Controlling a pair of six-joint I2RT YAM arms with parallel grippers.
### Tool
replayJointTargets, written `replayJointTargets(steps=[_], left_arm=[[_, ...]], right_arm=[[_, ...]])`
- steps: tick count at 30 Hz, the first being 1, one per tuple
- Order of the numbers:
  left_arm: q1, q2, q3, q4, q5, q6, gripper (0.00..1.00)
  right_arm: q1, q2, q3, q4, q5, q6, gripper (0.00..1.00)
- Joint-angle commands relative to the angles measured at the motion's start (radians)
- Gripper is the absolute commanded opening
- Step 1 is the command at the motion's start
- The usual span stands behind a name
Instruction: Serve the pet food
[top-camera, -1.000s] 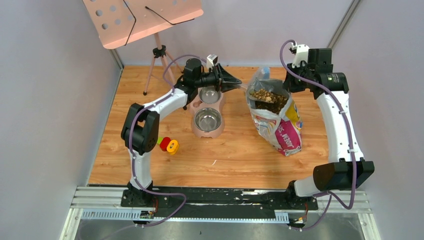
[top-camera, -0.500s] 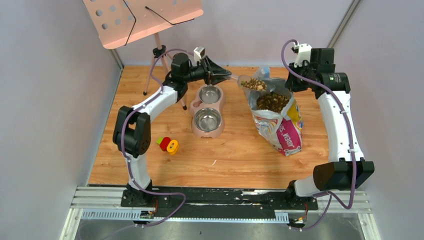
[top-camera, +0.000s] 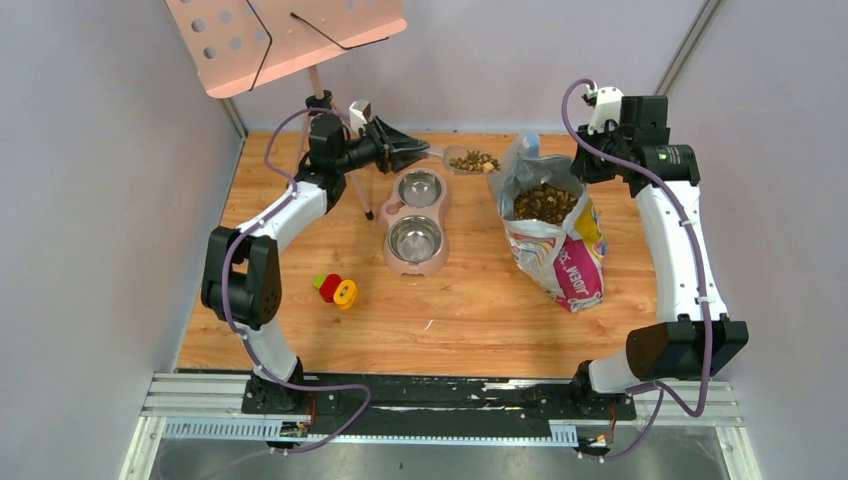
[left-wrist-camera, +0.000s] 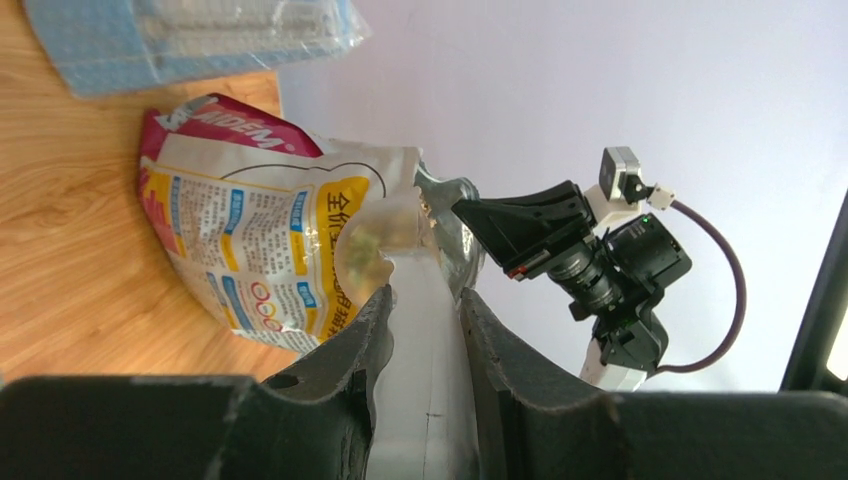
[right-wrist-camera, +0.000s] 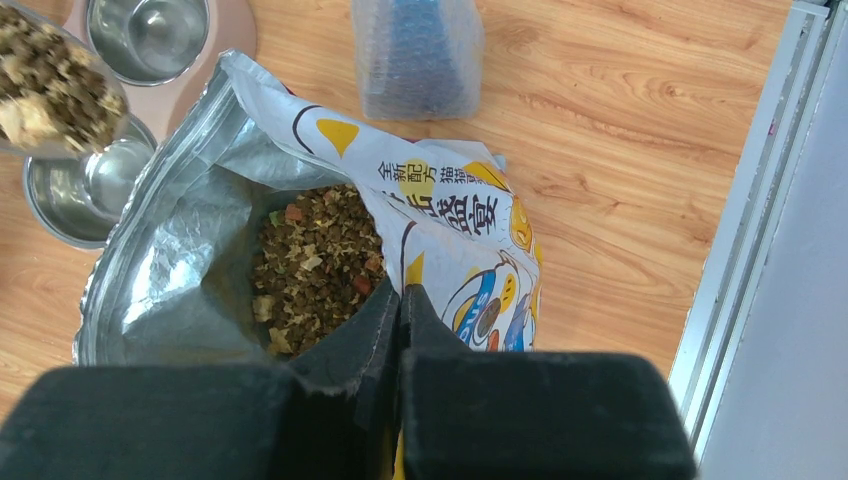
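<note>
Pet food fills a clear scoop (top-camera: 472, 160) that hangs just behind and right of the pink double feeder (top-camera: 392, 212). My left gripper (top-camera: 405, 152) is shut on the scoop's white handle (left-wrist-camera: 425, 380), which sits between its fingers. Both steel bowls (top-camera: 420, 188) (top-camera: 415, 239) look empty. More pet food (top-camera: 543, 203) lies inside the open printed bag (top-camera: 570, 265). My right gripper (right-wrist-camera: 400, 295) is shut on the bag's right rim, holding the mouth open. In the right wrist view the loaded scoop (right-wrist-camera: 50, 85) shows at the upper left, above the bowls (right-wrist-camera: 85, 190).
A red-and-yellow toy (top-camera: 337, 290) lies left of the feeder. A tripod stand (top-camera: 318, 108) with a pink perforated board (top-camera: 285, 35) is at the back left, close to my left arm. A bubble-wrapped packet (right-wrist-camera: 418, 55) lies behind the bag. Walls close in on both sides.
The left arm has lifted the scoop, full of pet food, out of the bag and carried it left towards the feeder. The right gripper kept its hold on the bag.
</note>
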Motion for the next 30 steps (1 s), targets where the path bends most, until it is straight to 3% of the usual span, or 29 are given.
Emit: replayJointTargets(steps=[1,19,30], left_arm=[[0.058,-0.098,-0.051,0.041,0.007,0.02,0.0],[0.198,-0.199,-0.286,0.11,-0.048,0.073,0.0],[0.332,-0.316,-0.403,0.024,0.037,0.216,0.0]], right_arm=[[-0.007,0.009,0.042,0.107,-0.002,-0.023,0.0],[-0.007,0.032,0.072,0.105,-0.018,-0.043,0.0],[-0.024,0.024,0.067,0.109,-0.057,-0.049,0.0]])
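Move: The stand with the two pet bowls lies low under the left hand, its middle some 4 cm farther out, 2 cm to the left and 25 cm below; this hand already holds the loaded scoop, its head pointing right. The open food bag stands about 26 cm to its right and 9 cm nearer, the blue package 23 cm right and 9 cm farther out. From the right hand the bowl stand lies roughly 31 cm left, 10 cm ahead and 24 cm below. The food-filled scoop, still gripped by its handle, is carried away from the bag to over the bowl stand: the left arm travels about 13 cm left while sinking some 5 cm, its wrist swinging 15 to 20 degrees counter-clockwise with little tilt. The right fingers stay shut on the bag's rim and hold it nearly still. ##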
